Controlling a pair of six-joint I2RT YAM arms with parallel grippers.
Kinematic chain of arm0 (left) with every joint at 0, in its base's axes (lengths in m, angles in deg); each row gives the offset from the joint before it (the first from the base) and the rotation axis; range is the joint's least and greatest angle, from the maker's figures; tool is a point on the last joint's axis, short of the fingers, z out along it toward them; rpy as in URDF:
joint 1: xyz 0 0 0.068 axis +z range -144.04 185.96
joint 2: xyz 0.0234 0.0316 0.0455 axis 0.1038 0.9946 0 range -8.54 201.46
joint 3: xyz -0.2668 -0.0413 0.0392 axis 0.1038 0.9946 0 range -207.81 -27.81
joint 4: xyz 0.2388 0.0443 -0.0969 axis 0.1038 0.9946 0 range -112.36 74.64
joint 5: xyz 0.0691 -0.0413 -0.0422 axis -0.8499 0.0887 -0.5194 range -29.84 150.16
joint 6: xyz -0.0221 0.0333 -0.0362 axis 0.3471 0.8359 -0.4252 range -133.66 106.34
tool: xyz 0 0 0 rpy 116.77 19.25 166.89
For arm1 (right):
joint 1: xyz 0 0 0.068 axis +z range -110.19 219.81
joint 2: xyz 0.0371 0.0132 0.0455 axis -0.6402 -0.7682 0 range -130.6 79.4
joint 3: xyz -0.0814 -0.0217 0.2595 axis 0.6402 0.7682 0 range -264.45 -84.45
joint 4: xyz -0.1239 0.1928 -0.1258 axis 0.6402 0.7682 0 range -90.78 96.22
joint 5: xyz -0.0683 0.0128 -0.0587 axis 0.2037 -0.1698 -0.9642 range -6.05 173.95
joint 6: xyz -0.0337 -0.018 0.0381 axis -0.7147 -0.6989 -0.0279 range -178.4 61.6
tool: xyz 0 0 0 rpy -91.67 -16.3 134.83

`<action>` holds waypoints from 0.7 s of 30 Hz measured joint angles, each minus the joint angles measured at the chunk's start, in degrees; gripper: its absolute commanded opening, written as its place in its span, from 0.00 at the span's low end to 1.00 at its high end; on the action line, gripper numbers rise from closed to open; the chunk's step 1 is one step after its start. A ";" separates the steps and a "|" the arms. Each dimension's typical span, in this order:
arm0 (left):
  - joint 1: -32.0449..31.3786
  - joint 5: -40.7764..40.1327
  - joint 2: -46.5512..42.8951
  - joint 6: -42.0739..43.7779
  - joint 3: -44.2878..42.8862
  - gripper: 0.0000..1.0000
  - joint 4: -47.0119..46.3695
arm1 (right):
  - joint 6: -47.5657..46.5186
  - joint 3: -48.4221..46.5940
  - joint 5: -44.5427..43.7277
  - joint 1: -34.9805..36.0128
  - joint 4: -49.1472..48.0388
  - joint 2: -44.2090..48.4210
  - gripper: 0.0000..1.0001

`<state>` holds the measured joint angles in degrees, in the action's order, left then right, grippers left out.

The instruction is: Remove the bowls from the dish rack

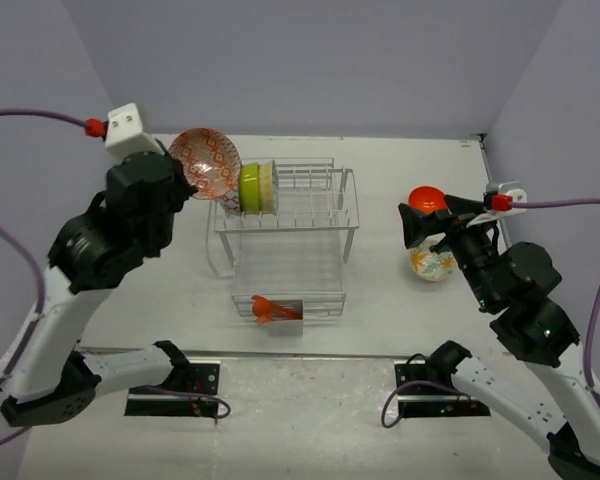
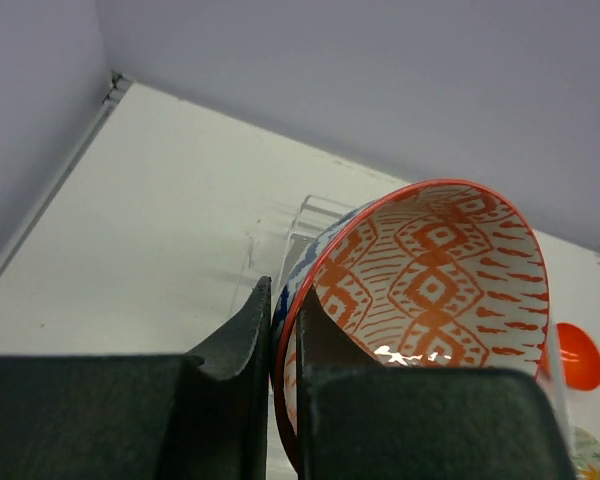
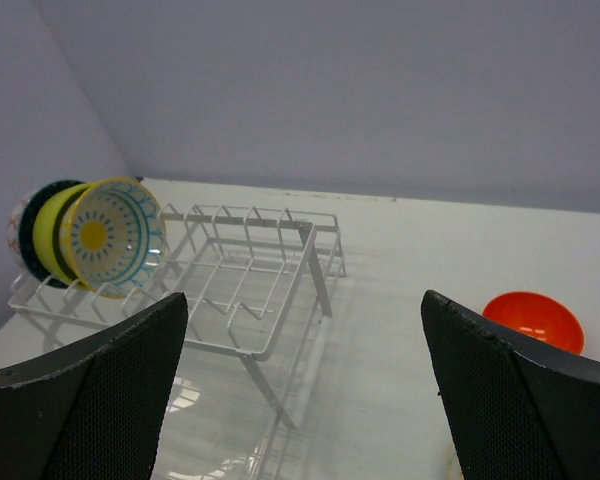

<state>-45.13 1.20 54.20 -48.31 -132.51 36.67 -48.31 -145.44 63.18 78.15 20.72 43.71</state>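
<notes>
My left gripper is shut on the rim of the red-patterned bowl, which hangs tilted above the left end of the white dish rack. In the left wrist view one finger lies inside the bowl and one outside; the gripper pinches its edge. A lime green bowl and a cream-yellow bowl stand on edge in the upper shelf. My right gripper is open and holds nothing, to the right of the rack.
A plain orange bowl and a white floral bowl sit on the table at the right, close to my right gripper. Orange utensils lie in the rack's front holder. Walls close the table at the back and sides.
</notes>
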 measured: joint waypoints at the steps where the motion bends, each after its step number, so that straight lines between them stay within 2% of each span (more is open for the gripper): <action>1: 8.07 7.85 1.18 0.63 4.31 0.00 -3.91 | 0.02 0.00 0.44 -0.09 -0.61 0.68 0.99; 5: 23.19 21.57 8.07 1.38 10.03 0.00 -8.35 | -0.07 0.26 1.05 -0.17 -1.90 1.18 0.99; 10: 28.72 30.45 7.96 2.54 10.86 0.00 -13.64 | -0.13 1.64 2.05 -0.17 -1.77 0.66 0.99; 12: 32.87 33.03 6.67 2.84 10.86 0.00 -15.17 | -0.11 1.88 2.49 -0.17 -1.79 0.13 0.99; 17: 48.83 41.90 4.70 2.69 18.80 0.00 -22.51 | -0.13 2.12 3.87 -0.17 -1.86 -1.07 0.99; 21: 60.28 49.40 7.93 1.64 26.08 0.00 -27.32 | -0.15 2.69 4.39 -0.17 -1.81 -1.16 0.99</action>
<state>15.15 50.60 62.13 -46.67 -106.44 9.35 -48.47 -142.75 67.57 77.98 18.90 42.56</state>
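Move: The left hand already holds the blue-zigzag bowl, orange-patterned inside, by its rim, high beside the rack. The open table left of the rack, where there is room to set it down, lies about 18 cm ahead, 20 cm left and 45 cm below. Still racked are the red-patterned bowl, some 17 cm ahead, 2 cm right and 27 cm down, and the green bowl beside it, 7 cm right. From the right hand that table spot is roughly 19 cm ahead, 62 cm left and 40 cm down. Keeping its pinch on the bowl's rim, the left hand carries it towards the open table left of the rack: first about 10 cm forward and nearly as far down, then after a slight rise some 14 cm left, sinking again. The wrist swings about 15 degrees counter-clockwise, and the fingers tip a little further down. ##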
